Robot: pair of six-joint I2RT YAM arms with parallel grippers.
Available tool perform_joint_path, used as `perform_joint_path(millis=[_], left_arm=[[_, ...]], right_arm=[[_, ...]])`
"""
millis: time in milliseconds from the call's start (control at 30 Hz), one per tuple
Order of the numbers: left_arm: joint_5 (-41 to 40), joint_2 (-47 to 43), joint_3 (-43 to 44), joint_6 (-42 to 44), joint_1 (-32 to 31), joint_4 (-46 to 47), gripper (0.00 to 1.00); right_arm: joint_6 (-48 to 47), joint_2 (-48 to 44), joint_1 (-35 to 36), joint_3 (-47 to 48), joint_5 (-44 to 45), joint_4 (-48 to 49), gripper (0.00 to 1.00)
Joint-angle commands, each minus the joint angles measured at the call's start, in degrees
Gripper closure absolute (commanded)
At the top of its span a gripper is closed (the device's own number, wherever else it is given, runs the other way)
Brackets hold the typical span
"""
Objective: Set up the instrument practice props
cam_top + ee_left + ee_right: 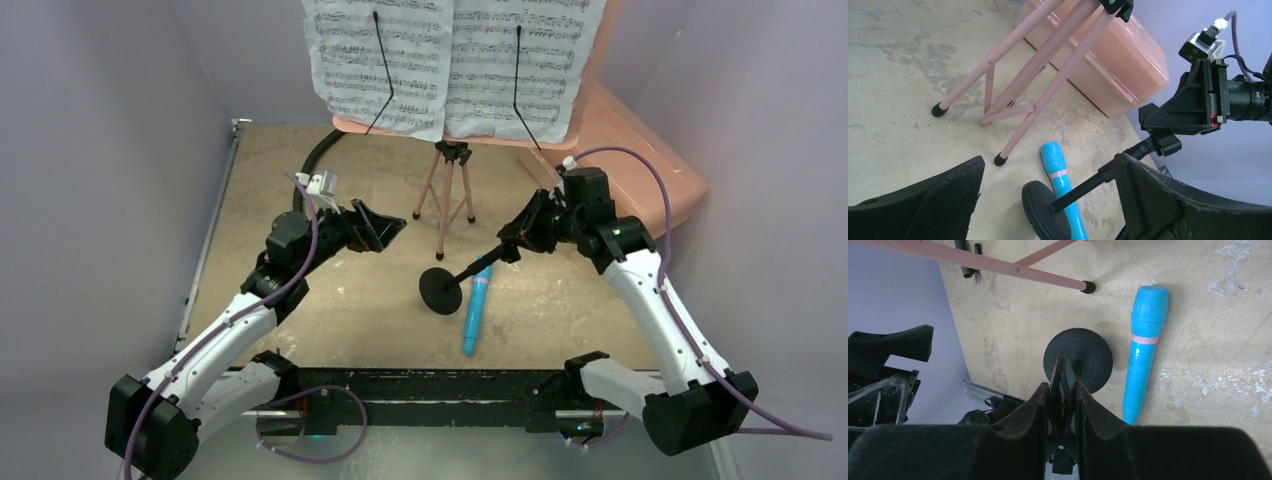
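Note:
The pink music stand (pixel 447 195) stands on its tripod at the back centre, with two white sheet-music pages (pixel 380 60) (pixel 520 70) on its desk. The blue microphone (pixel 476 315) lies flat on the table. My right gripper (pixel 507 250) is shut on the clip end of the black mic stand (pixel 440 290), which tilts with its round base (pixel 1088 355) low over the table beside the microphone (pixel 1143 350). My left gripper (pixel 385 225) hangs open and empty left of the tripod legs (pixel 1048 60). In its view the base (pixel 1040 210) and microphone (pixel 1060 175) lie between its fingers (pixel 933 205).
A large translucent pink box (pixel 640 160) sits at the back right, behind the right arm. A curved black hose (pixel 315 160) lies at the back left near the wall. Grey walls close in both sides.

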Motion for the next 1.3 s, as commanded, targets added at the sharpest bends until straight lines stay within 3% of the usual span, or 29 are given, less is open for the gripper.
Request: perform_joint_path(millis=[0,167,300,633,833,1000,1267], left_arm=[[1.2,0.0,1.3,-0.7,-0.5,3.6,0.01],[1.6,0.1,1.7,-0.6,-0.6,3.5,0.01],[2.3,0.4,2.2,-0.5,-0.9,3.6,0.01],[5.0,0.7,5.9,3.6,-3.5,-2.4,0.02],[3.2,2.6,12.1,12.2,-11.3,-10.0,0.02],[-2.6,5.7,14.9,17.7,-19.5,-12.1,0.01],[-20.6,12.3,20.4,24.6,-29.7,-18.1,0.01]], right_arm=[[2.7,-0.6,0.7,0.4,-3.6,5.3,0.75],[2.9,-0.8,0.7,-0.2,-5.2,6.5,0.48],[3.5,-1.1,0.7,-1.3,-7.5,8.7,0.39],[-0.3,-0.5,0.7,-3.1,-8.9,9.7,0.23],[-7.2,-1.4,0.7,-5.6,-5.3,9.8,0.16],[-11.3,-4.7,0.7,-12.1,-2.5,11.8,0.13],[-11.4,-6.7,0.6,-17.9,2.9,12.2,0.13]])
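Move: The right hand grips the top of the mic stand, which leans so that its round base is about 11 cm to the left, 2 cm back and 20 cm below. The blue microphone lies some 4 cm back, 3 cm left and 21 cm below this hand; the tripod's near foot is 8 cm ahead, 11 cm left. From the open left hand, the leaning stand's middle is roughly 15 cm right, 2 cm back and 10 cm lower. Easing up and left about 2 cm, the right fingers open wide and let go of the stand's top, then the hand sinks some 8 cm and draws slightly back and right towards the microphone. The left hand, still wide open, swings about 13 cm right and back to the stand's upper end, arching up and down again while turning clockwise and rolling its left side up some 20 degrees. ##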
